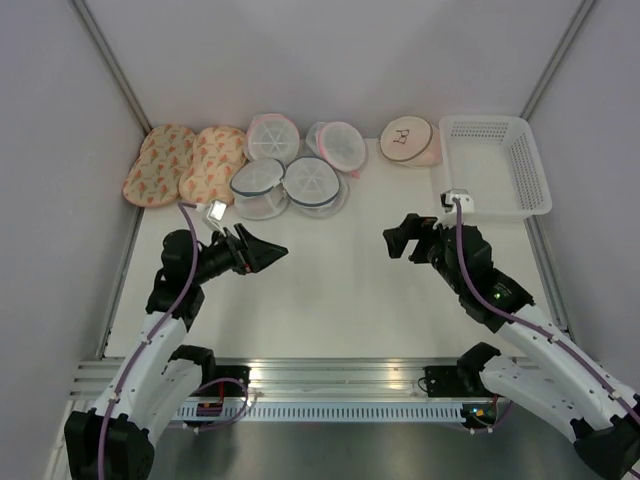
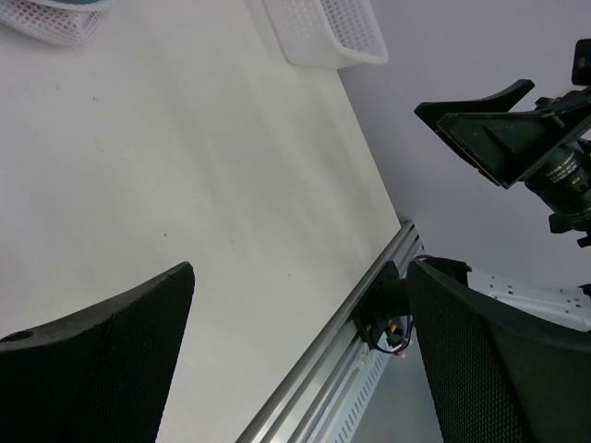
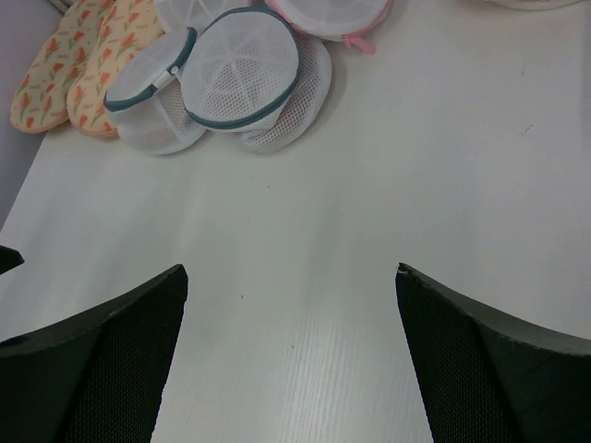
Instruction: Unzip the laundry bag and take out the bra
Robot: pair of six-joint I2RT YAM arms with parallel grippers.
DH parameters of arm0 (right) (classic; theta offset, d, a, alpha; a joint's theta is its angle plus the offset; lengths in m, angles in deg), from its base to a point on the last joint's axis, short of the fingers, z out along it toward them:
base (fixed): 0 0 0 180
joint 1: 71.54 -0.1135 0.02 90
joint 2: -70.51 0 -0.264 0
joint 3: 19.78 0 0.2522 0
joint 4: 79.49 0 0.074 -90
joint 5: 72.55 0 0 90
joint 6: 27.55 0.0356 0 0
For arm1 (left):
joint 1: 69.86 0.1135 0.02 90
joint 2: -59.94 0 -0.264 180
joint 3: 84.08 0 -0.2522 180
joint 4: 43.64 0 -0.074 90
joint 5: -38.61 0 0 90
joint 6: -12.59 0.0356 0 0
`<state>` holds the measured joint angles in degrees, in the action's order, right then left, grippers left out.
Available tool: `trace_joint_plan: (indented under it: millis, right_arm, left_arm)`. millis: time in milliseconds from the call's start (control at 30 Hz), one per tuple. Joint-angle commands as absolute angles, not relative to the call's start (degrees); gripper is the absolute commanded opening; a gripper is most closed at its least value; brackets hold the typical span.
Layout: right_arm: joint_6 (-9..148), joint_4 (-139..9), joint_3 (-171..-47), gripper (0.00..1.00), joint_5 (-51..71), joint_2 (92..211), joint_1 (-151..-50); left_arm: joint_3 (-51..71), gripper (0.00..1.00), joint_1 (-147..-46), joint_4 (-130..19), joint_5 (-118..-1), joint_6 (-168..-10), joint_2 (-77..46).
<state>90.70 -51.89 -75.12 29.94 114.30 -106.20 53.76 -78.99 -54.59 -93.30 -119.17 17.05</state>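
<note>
The laundry bag (image 1: 408, 141) is a round peach-beige mesh pouch with a black scribble, lying at the back of the table just left of the white basket (image 1: 497, 165). The bra is hidden; no pink garment shows. My left gripper (image 1: 270, 252) is open and empty over the table's left middle, well short of the bag. My right gripper (image 1: 397, 240) is open and empty over the right middle, in front of the bag. Both wrist views show wide-open jaws over bare table; my left gripper (image 2: 300, 277) and my right gripper (image 3: 291, 277) hold nothing.
Two oval orange-patterned pouches (image 1: 185, 163) lie at the back left. White round mesh pouches with grey-blue rims (image 1: 290, 185) and pink rims (image 1: 305, 138) cluster at back centre, also in the right wrist view (image 3: 222, 78). The white basket stands back right. Walls close three sides.
</note>
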Motion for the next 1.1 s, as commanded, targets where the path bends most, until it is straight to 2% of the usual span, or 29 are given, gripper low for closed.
trace_joint_plan:
  millis: [0,167,233,267,467,667,1067]
  right_arm:
    - [89.17,-55.09,-76.78,0.98,33.09,118.75,-106.35]
    - [87.85,-63.35,-80.55,0.98,43.34,130.78,-106.0]
    - [88.81,-63.63,-86.41,0.98,45.3,140.09,-104.95]
    - [90.12,-63.62,-88.54,0.98,45.4,146.38,-103.03]
    - [100.22,-63.8,-102.69,0.98,45.75,167.4,-93.63]
    - [108.49,-58.97,-117.98,0.98,45.84,183.94,-90.53]
    - [119.31,-63.97,-126.0,0.97,53.74,197.51,-89.91]
  left_arm:
    - [54.47,1.0,-79.26,-48.18,-95.16,-121.1,15.48]
    - [55.35,1.0,-79.27,-44.74,-94.81,-122.59,13.28]
    - [55.09,0.99,-79.27,-44.48,-94.81,-123.29,12.57]
    - [55.09,1.0,-79.27,-44.56,-94.81,-123.29,12.57]
    - [55.7,1.0,-79.27,-47.81,-93.41,-123.21,16.52]
    - [56.76,1.0,-79.27,-51.76,-92.09,-122.86,21.36]
    - [55.97,1.0,-79.27,-56.69,-91.65,-121.89,24.43]
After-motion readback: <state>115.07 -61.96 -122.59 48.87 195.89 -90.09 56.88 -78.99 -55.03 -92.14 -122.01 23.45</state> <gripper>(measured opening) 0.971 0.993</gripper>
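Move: The beige embroidered bag lies some 43 cm ahead of the right hand, about 4 cm to its right and 20 cm below. The pink-rimmed bag is about 18 cm to the left of the beige bag, the nearer green-rimmed bag some 30 cm ahead and 20 cm left of the hand, and the white basket about 37 cm ahead and 26 cm right. From the left hand the beige bag is roughly 46 cm ahead, 34 cm right and 18 cm down. Forward and down in one quick sweep, the right hand reaches about 30 cm out over the open table towards the near side of the beige bag, sinking nearly 20 cm on the way. Its wrist turns some 40 degrees clockwise and tips further down, fingers staying wide open, and it ends low over bare table, short of the bag. ##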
